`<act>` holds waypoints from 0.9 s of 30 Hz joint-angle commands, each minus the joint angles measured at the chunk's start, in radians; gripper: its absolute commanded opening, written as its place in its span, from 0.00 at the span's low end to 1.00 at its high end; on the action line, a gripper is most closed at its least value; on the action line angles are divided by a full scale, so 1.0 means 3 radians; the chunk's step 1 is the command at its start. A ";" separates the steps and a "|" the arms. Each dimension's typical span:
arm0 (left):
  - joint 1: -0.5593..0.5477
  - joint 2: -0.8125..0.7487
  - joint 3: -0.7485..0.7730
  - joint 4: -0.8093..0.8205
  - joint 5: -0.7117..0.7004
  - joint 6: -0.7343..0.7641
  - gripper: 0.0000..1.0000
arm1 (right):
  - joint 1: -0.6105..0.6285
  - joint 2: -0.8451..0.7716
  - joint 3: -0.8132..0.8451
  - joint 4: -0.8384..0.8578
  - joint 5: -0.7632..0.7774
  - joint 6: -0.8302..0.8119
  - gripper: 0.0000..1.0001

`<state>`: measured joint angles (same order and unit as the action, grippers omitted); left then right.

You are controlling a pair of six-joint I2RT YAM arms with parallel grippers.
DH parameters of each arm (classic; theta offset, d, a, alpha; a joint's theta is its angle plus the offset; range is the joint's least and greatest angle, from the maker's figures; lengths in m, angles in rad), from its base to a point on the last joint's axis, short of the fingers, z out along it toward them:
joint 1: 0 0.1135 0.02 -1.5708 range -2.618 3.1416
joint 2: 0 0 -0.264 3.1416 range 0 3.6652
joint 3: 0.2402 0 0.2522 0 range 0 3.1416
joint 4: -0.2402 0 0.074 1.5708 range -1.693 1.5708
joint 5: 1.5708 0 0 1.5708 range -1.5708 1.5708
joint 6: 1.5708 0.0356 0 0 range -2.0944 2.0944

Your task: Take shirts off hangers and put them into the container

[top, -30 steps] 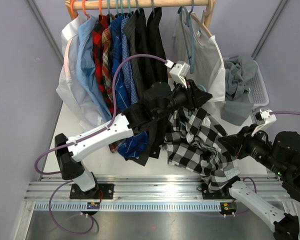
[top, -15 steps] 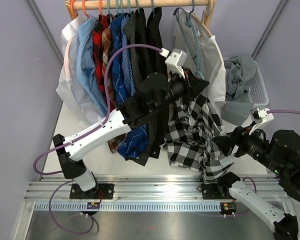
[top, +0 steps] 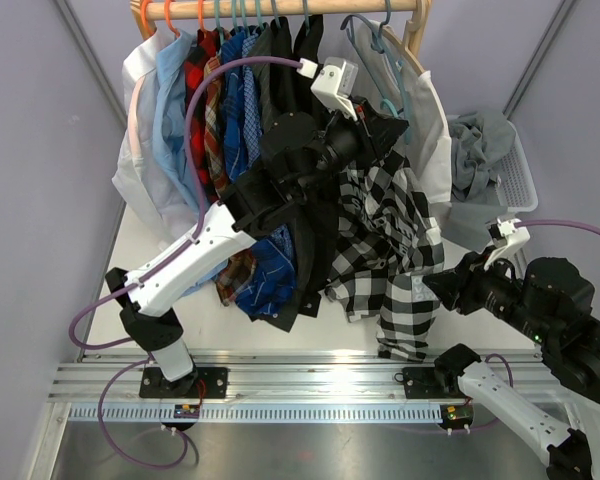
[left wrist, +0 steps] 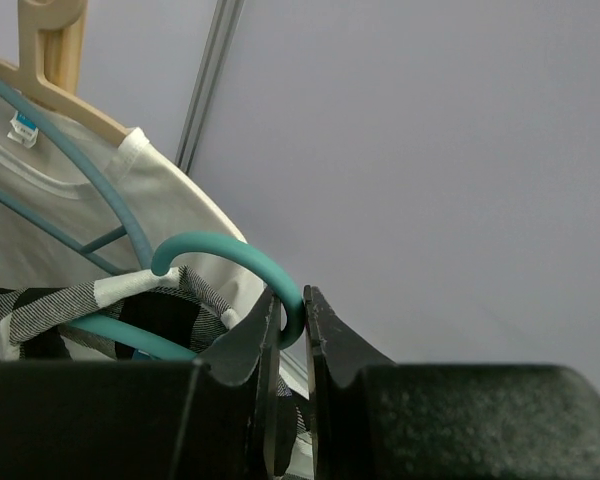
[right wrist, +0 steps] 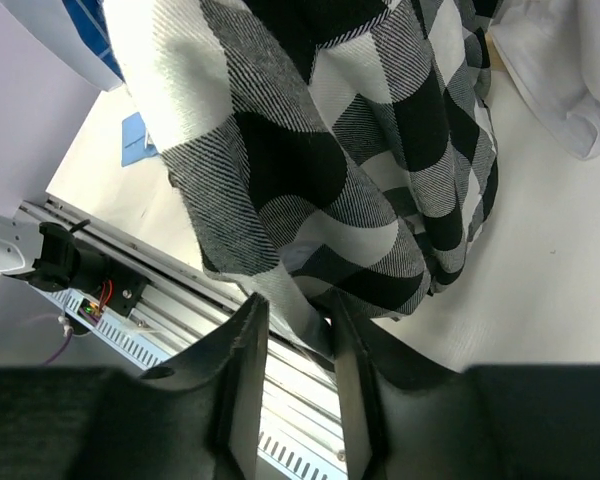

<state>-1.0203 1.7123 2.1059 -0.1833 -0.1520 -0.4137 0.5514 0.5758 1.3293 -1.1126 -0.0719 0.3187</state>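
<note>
A black-and-white check shirt (top: 390, 230) hangs from a teal hanger (left wrist: 230, 252), its tail just above the table. My left gripper (top: 380, 125) (left wrist: 290, 312) is shut on the hanger's hook, high up near the rail. Low on the right, my right gripper (top: 435, 290) (right wrist: 295, 300) is open. The shirt's hem (right wrist: 310, 150) hangs between its fingers, against the right one. More shirts (top: 230, 120) hang in a row on the wooden rail (top: 280, 8). The white container (top: 515, 190) at the right holds a grey shirt (top: 480, 150).
A white T-shirt (top: 435, 150) (left wrist: 40, 190) on a wooden hanger hangs just behind the check shirt, with bare grey-blue hangers (top: 380, 50) beside it. The metal base rail (top: 300, 385) (right wrist: 180, 290) runs along the near edge. Purple walls close in both sides.
My left arm has lifted the hanger and check shirt up off the table. The shirt now hangs straight down instead of being spread rightward. My right gripper let go and stayed at the hem.
</note>
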 commanded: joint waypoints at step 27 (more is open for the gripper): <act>0.0195 -0.1110 -0.0632 0.0422 -0.0920 0.0944 0.00 | -0.0018 -0.0590 0.0376 -0.0131 0.2804 0.0538 0.00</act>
<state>-0.9974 1.4719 1.9373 -0.1909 -0.3149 -0.2268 0.5507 0.4225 1.4204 -1.1027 0.4908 0.4164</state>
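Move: Checked shirt's edge already runs between the right hand's half-open fingers; its middle is about 6 cm ahead, 6 cm left and 3 cm below. Black shirts hang some 17 cm left and 10 cm ahead of that hand, the container some 27 cm ahead, 17 cm right and 25 cm below. The left hand holds the shirt's teal hanger, with the shirt's middle about 10 cm back, straight in line sideways and 18 cm below; the white top hangs about 10 cm ahead, 3 cm right and 8 cm below. Rightward and up, after a creep of about a centimetre while its fingers shut on the checked shirt's edge, the right hand pulls the pinched cloth some 12 cm away from the hanger, swinging clockwise about 30 degrees. The left hand keeps its grip on the hanger's hook, dips about 2 cm, then draws it left by about 10 cm and up, turning slightly counter-clockwise. ##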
